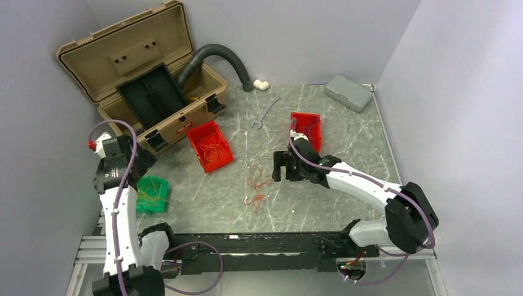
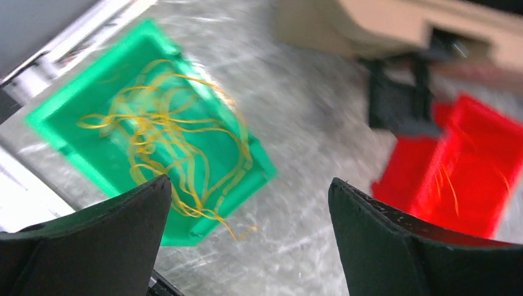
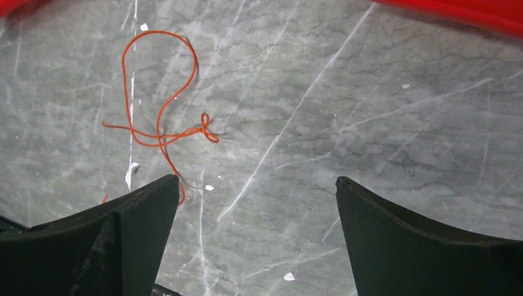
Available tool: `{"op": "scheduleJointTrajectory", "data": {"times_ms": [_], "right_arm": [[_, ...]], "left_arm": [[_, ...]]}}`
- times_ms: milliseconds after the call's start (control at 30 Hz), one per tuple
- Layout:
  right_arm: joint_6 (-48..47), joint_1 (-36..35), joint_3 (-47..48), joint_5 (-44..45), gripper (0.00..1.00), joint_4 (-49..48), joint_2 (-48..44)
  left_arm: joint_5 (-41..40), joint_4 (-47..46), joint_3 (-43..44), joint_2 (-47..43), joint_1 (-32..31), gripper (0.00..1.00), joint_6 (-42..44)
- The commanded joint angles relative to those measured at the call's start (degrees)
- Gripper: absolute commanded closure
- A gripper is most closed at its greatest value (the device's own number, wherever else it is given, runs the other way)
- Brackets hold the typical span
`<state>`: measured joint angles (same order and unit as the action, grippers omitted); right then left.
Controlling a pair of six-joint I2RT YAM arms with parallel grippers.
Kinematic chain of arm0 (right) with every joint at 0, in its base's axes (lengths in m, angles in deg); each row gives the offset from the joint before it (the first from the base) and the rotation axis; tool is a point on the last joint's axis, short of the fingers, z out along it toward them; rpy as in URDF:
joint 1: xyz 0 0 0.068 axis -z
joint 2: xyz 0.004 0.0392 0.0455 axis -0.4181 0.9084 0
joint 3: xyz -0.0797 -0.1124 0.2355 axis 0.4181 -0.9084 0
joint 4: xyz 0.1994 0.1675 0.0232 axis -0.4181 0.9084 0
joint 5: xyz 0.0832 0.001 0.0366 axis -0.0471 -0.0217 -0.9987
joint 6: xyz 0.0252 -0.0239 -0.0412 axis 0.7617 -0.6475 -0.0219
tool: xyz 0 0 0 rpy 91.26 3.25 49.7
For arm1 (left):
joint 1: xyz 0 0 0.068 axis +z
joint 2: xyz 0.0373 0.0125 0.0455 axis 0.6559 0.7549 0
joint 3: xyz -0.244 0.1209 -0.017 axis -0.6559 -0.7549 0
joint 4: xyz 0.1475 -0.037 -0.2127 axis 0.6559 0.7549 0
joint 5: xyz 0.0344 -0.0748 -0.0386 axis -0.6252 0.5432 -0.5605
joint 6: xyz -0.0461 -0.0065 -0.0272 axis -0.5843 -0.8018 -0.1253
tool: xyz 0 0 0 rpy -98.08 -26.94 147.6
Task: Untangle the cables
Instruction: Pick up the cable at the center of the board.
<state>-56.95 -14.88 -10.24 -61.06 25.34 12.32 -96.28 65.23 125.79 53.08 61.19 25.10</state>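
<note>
The cables show as loose thin orange strands (image 1: pixel 255 185) lying on the marble table (image 1: pixel 345 142) in the middle. In the right wrist view one orange strand (image 3: pixel 160 117) makes a loop with a small knot, and its lower end runs behind my left fingertip. My right gripper (image 1: pixel 279 167) (image 3: pixel 258 182) hovers open just right of the strands, holding nothing. Thin yellow wires (image 2: pixel 166 142) fill a green bin (image 2: pixel 80 74) (image 1: pixel 165 185) at the left. My left gripper (image 1: pixel 143 165) (image 2: pixel 250 185) hangs open and empty above the bin's far end.
A red bin (image 1: pixel 196 132) (image 2: pixel 469 166) holding yellowish wires sits near the open tan toolbox (image 1: pixel 123 55). A second red bin (image 1: pixel 306 127) lies behind my right wrist. A wrench (image 1: pixel 265 111), a grey corrugated hose (image 1: pixel 222 55) and a grey case (image 1: pixel 348 92) are at the back.
</note>
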Motion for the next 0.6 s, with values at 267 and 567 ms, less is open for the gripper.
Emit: {"op": "scheduleJointTrajectory", "data": {"times_ms": [267, 567], "right_arm": [[-2.52, 1.68, -3.33, 3.84, 0.00, -0.75, -14.96], [-3.19, 4.46, -5.42, 5.84, 0.00, 3.79, -27.98]], "left_arm": [[22.85, -14.33, -5.82, -4.64, -42.74, 0.01, 13.75], [17.07, -23.20, -3.57, 11.52, -71.89, 0.01, 27.96]]}}
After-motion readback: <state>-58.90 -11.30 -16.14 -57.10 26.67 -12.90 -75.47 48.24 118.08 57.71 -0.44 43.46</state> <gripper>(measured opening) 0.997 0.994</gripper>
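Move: The orange cable lies on the board about 37 cm to the left hand's right, roughly level with it in reach and some 15 cm below. The left red box stands about 15 cm left of the cable and 13 cm farther out, the right red box about 15 cm to its right and 16 cm farther out. From the right hand, the cable is about 8 cm left, 3 cm back and 6 cm below. Towards the orange cable, the left hand sweeps fast to the right, about 30 cm, arcing slightly forward and up before easing back and down, while it swings some 90 degrees clockwise with fingers staying wide open. The empty right hand clears off the cable, rising about 8 cm and drifting right, open fingers tipping upward. ##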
